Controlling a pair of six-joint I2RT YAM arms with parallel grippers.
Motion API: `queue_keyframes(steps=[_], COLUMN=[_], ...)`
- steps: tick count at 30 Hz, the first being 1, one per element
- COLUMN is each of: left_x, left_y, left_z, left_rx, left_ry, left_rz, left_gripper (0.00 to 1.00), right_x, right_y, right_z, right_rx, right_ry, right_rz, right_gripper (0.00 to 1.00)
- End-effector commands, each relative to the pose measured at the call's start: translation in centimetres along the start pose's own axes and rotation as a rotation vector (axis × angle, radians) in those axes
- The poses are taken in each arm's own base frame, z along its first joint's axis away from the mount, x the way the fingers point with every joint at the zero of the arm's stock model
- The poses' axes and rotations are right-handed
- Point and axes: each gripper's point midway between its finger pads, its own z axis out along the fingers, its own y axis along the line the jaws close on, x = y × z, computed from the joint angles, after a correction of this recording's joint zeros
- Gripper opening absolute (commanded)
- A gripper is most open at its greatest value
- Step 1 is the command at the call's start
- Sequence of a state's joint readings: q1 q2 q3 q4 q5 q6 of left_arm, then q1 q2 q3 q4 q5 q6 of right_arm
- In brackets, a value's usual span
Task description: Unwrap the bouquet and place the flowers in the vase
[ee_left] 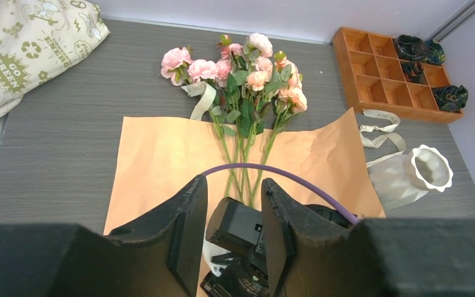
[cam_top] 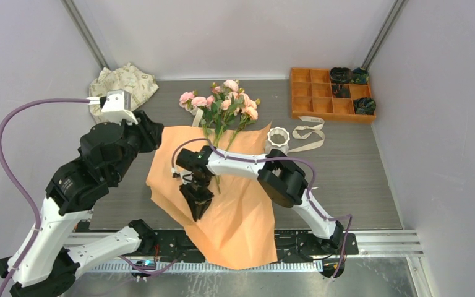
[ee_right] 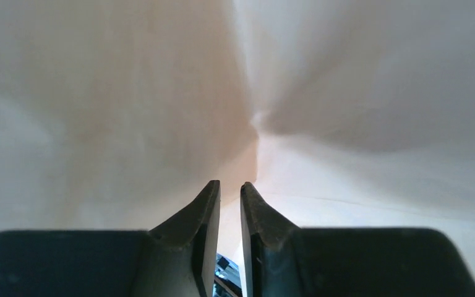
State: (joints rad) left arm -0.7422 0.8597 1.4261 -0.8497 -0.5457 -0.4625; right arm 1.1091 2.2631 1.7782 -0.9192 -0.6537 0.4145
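Observation:
The bouquet is unwrapped. Its paper (cam_top: 235,210) (ee_left: 154,154) lies creased, orange side up, and hangs over the near table edge. The flowers (cam_top: 222,102) (ee_left: 241,68) lie with pink blooms past the paper's far edge and their stems on the sheet. The white vase (cam_top: 278,138) (ee_left: 417,176) stands at the paper's right corner. My right gripper (cam_top: 196,207) (ee_right: 230,184) points down at the paper near the stem ends, jaws a narrow slit apart, nothing between them. My left gripper (cam_top: 154,137) (ee_left: 232,182) hovers open and empty at the paper's left edge.
Cream ribbon (cam_top: 309,133) (ee_left: 377,133) lies loose right of the vase, and another piece (ee_left: 201,99) under the blooms. An orange compartment tray (cam_top: 321,96) (ee_left: 389,80) sits at the back right. A cream patterned cloth (cam_top: 124,83) (ee_left: 25,55) lies at the back left.

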Motion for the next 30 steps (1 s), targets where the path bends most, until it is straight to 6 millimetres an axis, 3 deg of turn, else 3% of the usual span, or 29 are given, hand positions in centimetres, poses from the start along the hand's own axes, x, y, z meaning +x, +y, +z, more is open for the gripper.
queue_keyframes(steps=[1, 8, 13, 17, 22, 26, 30], left_x=[-1.2, -2.3, -3.1, -4.5, -6.0, -4.9, -1.9], left_y=[-0.7, -0.8, -0.8, -0.8, -0.9, -0.8, -3.5], left_z=[-0.2, -0.9, -1.4, -2.5, -3.3, -0.9, 2.2], left_rx=[0.032, 0.044, 0.052, 0.065, 0.077, 0.001, 0.076], left_ry=[-0.042, -0.056, -0.064, -0.082, -0.112, -0.088, -0.011], left_rz=[-0.028, -0.04, -0.036, -0.046, -0.054, 0.006, 0.019], left_gripper=[0.39, 0.39, 0.39, 0.39, 0.39, 0.4, 0.4], right_x=[-1.1, -1.2, -2.4, -6.0, -10.9, -13.6, -15.5], right_y=[4.7, 6.5, 5.4, 3.6, -1.9, -6.8, -11.7], right_z=[-3.3, -2.0, -2.4, -6.6, -14.1, -18.6, -21.5], right_rx=[-0.089, -0.15, -0.045, 0.079, 0.275, 0.403, 0.542], right_ry=[-0.066, -0.022, -0.053, -0.225, -0.472, -0.593, -0.665], right_rz=[-0.136, -0.163, -0.193, -0.172, -0.027, 0.084, 0.181], right_gripper=[0.26, 0.27, 0.27, 0.34, 0.41, 0.44, 0.43])
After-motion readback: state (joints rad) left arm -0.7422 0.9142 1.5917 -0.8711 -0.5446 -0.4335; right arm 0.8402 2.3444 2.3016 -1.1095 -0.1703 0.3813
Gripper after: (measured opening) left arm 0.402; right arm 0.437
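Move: The flower stems lie about 22 cm ahead of my right hand and 6 cm to its right, some 3 cm lower. The paper's folded lower-left edge is about 6 cm left and 3 cm back; the flower heads are 40 cm ahead and 10 cm right, and the vase 17 cm ahead and 25 cm right. From my raised left hand the stems are roughly 8 cm ahead, 12 cm right and 38 cm below. I sweep my right hand about 4 cm left and as much up, its fingertips pushing the paper's fold outward, then come off the paper and swing forward about 23 cm over it to above the stems. On the way I open the fingers wider and tilt the wrist some 30 degrees so they point more nearly straight down, turning clockwise. My empty left hand rises about 5 cm. ##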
